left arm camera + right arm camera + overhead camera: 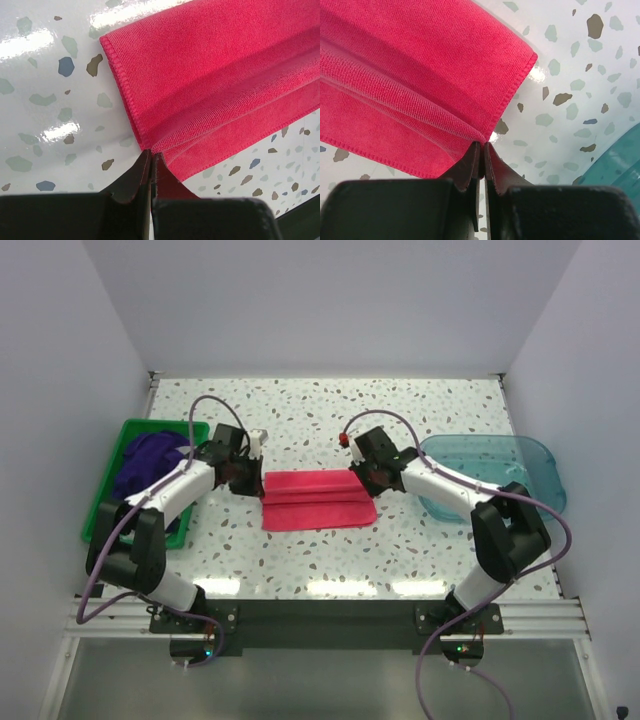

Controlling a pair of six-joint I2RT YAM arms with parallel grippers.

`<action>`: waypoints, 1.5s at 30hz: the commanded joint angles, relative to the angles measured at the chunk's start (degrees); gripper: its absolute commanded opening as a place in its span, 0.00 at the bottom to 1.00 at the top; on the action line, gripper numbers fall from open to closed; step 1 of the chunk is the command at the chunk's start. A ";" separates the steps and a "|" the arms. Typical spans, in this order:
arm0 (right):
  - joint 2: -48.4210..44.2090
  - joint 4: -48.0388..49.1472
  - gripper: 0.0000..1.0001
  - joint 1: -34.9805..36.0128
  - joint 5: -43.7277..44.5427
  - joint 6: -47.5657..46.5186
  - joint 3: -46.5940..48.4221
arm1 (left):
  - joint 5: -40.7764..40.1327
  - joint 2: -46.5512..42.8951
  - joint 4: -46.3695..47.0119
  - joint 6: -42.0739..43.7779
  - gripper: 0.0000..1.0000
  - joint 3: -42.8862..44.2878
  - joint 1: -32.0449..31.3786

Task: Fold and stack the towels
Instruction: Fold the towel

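Note:
A hot pink towel (318, 500) lies partly folded on the speckled table between the arms, with a raised ridge running along its length. My left gripper (256, 481) is shut on the towel's left edge; in the left wrist view the gripper (151, 154) pinches the pink towel (215, 75) where the ridge ends. My right gripper (358, 476) is shut on the right edge, and the right wrist view shows the gripper (483, 145) pinching the towel (410, 65) the same way. Dark purple towels (150, 455) sit bunched in the green bin.
The green plastic bin (104, 508) stands at the table's left side, beside the left arm. A translucent teal tray (500, 472) sits at the right, under the right arm's forearm, and its rim shows as the tray (620, 167) in the right wrist view.

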 commanded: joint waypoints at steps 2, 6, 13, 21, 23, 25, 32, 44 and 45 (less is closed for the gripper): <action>-2.37 -1.50 0.00 0.37 -0.69 1.57 -1.25 | 1.40 -1.75 -1.63 -0.22 0.00 -1.54 0.48; -0.79 -0.79 0.00 0.45 -0.34 2.19 -2.05 | 3.16 0.36 -1.19 -0.49 0.00 -2.69 0.48; 0.97 -0.62 0.00 0.63 -0.78 2.72 -2.23 | 3.78 0.80 -1.45 -0.31 0.00 -3.57 0.39; -1.83 -3.25 0.00 0.63 0.53 2.81 0.23 | 3.08 -3.14 -4.26 -1.19 0.00 -0.41 0.39; -2.80 -3.95 0.00 0.63 0.62 2.72 0.41 | 3.16 -4.03 -5.41 -1.45 0.00 0.12 0.30; -3.86 -4.74 0.00 0.63 0.80 2.81 0.41 | 3.08 -5.43 -6.02 -1.80 0.00 0.04 0.39; -4.31 -4.40 0.00 0.72 -0.42 2.72 -2.31 | 4.57 -5.97 -4.45 -2.59 0.00 -4.08 0.13; 0.79 0.17 0.01 0.81 -2.63 5.27 -4.68 | 4.83 -1.40 1.53 -3.39 0.02 -7.79 -1.19; 0.88 0.26 0.02 0.81 -3.15 5.27 -4.77 | 4.83 -1.66 1.88 -3.56 0.04 -8.05 -1.54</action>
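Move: Both closed hands still hold the towel, each at one end of the raised fold that they are bringing back over the lower layer. The lower layer's near left corner lies about 8 cm back of the left hand, its near right corner about 7 cm back of the right hand, both roughly level sideways and some 4 cm below. The green bin's middle is about 26 cm left of the left hand and 3 cm farther out; the teal tray's is some 25 cm right of the right hand and 4 cm farther out. Keeping their pinch on the two ends of the fold, both hands draw the towel back and down towards its near edge, the left about 2.5 cm back and the right 1.5, hang there briefly, then lift some 2 to 3 cm almost straight up. From that small hop they come back and down again, lower than before, the left ending about 5 cm and the right about 3 cm back of where they began, both some 3 cm lower, with the fingers tilting a little nearer to straight down. ##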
